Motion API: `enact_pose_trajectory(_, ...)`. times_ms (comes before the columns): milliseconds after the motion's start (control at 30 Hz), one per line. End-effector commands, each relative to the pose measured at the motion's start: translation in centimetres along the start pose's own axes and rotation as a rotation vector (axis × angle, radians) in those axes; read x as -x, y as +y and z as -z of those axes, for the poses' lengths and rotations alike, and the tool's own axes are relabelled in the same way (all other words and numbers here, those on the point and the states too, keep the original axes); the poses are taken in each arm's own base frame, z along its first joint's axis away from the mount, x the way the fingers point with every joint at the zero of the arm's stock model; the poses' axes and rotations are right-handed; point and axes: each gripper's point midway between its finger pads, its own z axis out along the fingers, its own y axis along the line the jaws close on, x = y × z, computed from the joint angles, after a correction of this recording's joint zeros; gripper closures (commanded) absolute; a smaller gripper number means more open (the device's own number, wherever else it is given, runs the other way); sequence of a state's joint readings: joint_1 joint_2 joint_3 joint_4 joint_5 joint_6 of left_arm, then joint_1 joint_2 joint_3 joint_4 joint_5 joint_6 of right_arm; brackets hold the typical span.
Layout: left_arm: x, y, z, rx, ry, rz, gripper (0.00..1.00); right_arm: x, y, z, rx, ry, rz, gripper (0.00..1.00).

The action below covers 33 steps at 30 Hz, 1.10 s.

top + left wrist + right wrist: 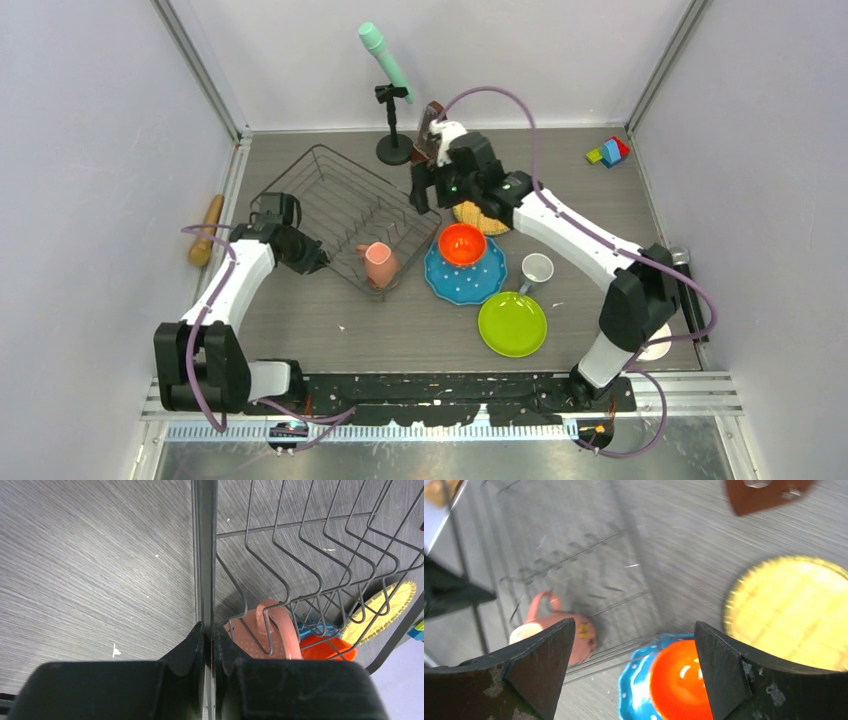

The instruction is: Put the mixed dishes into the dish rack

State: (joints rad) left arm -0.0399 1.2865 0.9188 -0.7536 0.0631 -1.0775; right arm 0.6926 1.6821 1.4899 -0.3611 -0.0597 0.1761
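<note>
The dish rack [330,205] stands tilted at the left of the table, and the pinkish-tan mug [380,264] stands upright in the near corner. My left gripper [312,262] is shut on the rack's rim wire [204,555], which runs straight between its fingers [197,640]. The mug [260,635] stands just right of them. My right gripper [425,190] hangs open and empty over the rack's right edge. Below it in the right wrist view are the orange bowl [676,677] on the blue dotted plate [634,690] and the yellow plate [791,612].
The lime-green plate [512,323] and small grey mug [537,269] sit near the front right. A microphone stand [392,125] and brown metronome [432,125] stand at the back, with coloured blocks [608,152] at far right. A wooden roller [206,230] lies at the left wall.
</note>
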Motion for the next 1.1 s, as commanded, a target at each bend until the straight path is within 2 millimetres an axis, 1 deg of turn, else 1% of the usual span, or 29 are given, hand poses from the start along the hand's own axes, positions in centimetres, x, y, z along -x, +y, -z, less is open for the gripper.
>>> enact_pose_trajectory(0,-0.7,-1.3,0.8,-0.087,0.001,0.044,1.00,0.7,-6.9,2.1,-0.247,-0.075,-0.235,0.06)
enact_pose_trajectory(33,-0.7,-1.4,0.8,-0.093,0.002,0.047,1.00,0.8,-9.0,2.8,-0.307,-0.094,-0.298,0.07)
enact_pose_trajectory(67,-0.7,-1.7,0.9,-0.102,0.000,0.044,1.00,0.0,-10.2,2.9,-0.339,-0.082,-0.329,0.08)
enact_pose_trajectory(100,-0.7,-2.0,1.0,-0.112,-0.001,0.039,1.00,0.0,-12.0,3.6,-0.385,-0.101,-0.384,0.09)
enact_pose_trajectory(133,-0.7,-2.3,1.1,-0.121,-0.003,0.035,1.00,-0.7,-13.6,4.0,-0.426,-0.105,-0.442,0.10)
enact_pose_trajectory(167,-0.9,-2.7,1.2,-0.132,-0.004,0.023,1.00,-0.8,-14.6,4.6,-0.460,-0.118,-0.467,0.12)
enact_pose_trajectory(200,-1.1,-3.0,1.2,-0.137,-0.008,0.012,1.00,-1.4,-16.0,5.0,-0.495,-0.122,-0.511,0.13)
enact_pose_trajectory(233,-1.3,-3.3,1.3,-0.139,-0.008,0.006,0.98,-1.7,-16.8,5.3,-0.515,-0.127,-0.533,0.14)
enact_pose_trajectory(267,-1.4,-3.4,1.3,-0.139,-0.009,-0.001,0.95,-2.3,-18.2,5.6,-0.545,-0.129,-0.579,0.14)
enact_pose_trajectory(300,-1.5,-3.5,1.4,-0.142,-0.009,-0.002,0.90,-2.7,-18.8,5.8,-0.559,-0.130,-0.603,0.16)
enact_pose_trajectory(333,-1.6,-3.6,1.4,-0.147,-0.008,-0.003,0.86,-3.4,-19.8,6.0,-0.571,-0.126,-0.654,0.17)
enact_pose_trajectory(367,-1.7,-3.7,1.4,-0.154,-0.009,-0.006,0.81,-3.7,-20.2,6.0,-0.569,-0.128,-0.675,0.18)
enact_pose_trajectory(433,-1.6,-3.6,1.5,-0.154,-0.019,-0.016,0.64,-5.3,-21.4,6.1,-0.572,-0.108,-0.738,0.18)
enact_pose_trajectory(467,-1.3,-3.4,1.7,-0.147,-0.036,-0.030,0.54,-5.6,-21.3,6.0,-0.560,-0.099,-0.743,0.18)
enact_pose_trajectory(500,-0.9,-3.2,2.0,-0.134,-0.059,-0.048,0.47,-6.1,-21.5,5.9,-0.564,-0.085,-0.738,0.18)
enact_pose_trajectory(533,-0.5,-3.1,2.3,-0.126,-0.079,-0.074,0.45,-6.4,-21.5,5.9,-0.562,-0.073,-0.733,0.19)
enact_pose_trajectory(600,0.6,-3.0,3.1,-0.111,-0.125,-0.150,0.43,-7.3,-21.2,5.6,-0.543,-0.026,-0.697,0.20)
enact_pose_trajectory(633,0.9,-3.0,3.4,-0.108,-0.129,-0.195,0.43,-7.7,-20.7,5.5,-0.512,0.006,-0.665,0.20)
enact_pose_trajectory(667,1.1,-3.1,3.8,-0.110,-0.128,-0.251,0.42,-8.2,-20.4,5.5,-0.500,0.035,-0.650,0.23)
enact_pose_trajectory(700,1.3,-3.2,4.1,-0.105,-0.125,-0.307,0.41,-8.7,-19.3,5.1,-0.426,0.075,-0.611,0.24)
enact_pose_trajectory(733,1.5,-3.2,4.5,-0.096,-0.123,-0.365,0.40,-9.2,-18.8,5.2,-0.401,0.104,-0.591,0.28)
enact_pose_trajectory(767,1.3,-3.4,4.9,-0.105,-0.102,-0.429,0.39,-10.0,-18.1,5.1,-0.354,0.146,-0.531,0.30)
enact_pose_trajectory(800,1.1,-3.8,5.4,-0.124,-0.085,-0.484,0.38,-11.1,-17.7,5.3,-0.345,0.193,-0.500,0.33)
enact_pose_trajectory(867,0.5,-4.0,6.0,-0.156,-0.047,-0.572,0.35,-13.1,-16.9,5.4,-0.342,0.287,-0.400,0.34)
enact_pose_trajectory(933,-0.2,-4.7,6.7,-0.221,-0.021,-0.650,0.34,-15.1,-17.0,5.3,-0.362,0.352,-0.392,0.36)
enact_pose_trajectory(1000,-1.1,-5.6,7.6,-0.305,0.000,-0.686,0.33,-15.9,-16.6,5.2,-0.339,0.353,-0.402,0.36)
enact_pose_trajectory(1067,-2.0,-6.7,8.5,-0.395,0.018,-0.709,0.32,-15.9,-16.0,5.1,-0.312,0.316,-0.425,0.36)
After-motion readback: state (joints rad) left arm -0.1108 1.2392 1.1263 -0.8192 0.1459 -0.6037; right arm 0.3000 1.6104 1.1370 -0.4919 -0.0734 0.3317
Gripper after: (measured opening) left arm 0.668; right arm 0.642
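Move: My left fingers are shut on the near-left rim of the dish rack, whose middle lies about 10 cm ahead, 7 to the right and 5 lower; the pink mug in it sits level with that hand, roughly 14 cm right. The orange bowl is some 10 cm right of my right hand, 3 back and 17 below. Under it is the blue plate, 8 back and 11 right; the yellow plate lies 8 ahead, 16 right; the white mug 8 back, 29 right. I nudge the rack rim a couple of centimetres right with my left hand, then open its fingers, let go and rise about 7 cm, turning clockwise. Meanwhile my right hand, empty, sweeps some 22 cm right and down past the bowl, turning clockwise, then comes back a little left and towards my base, still sinking towards the bowl, fingers tipping downward and partly narrowing. ##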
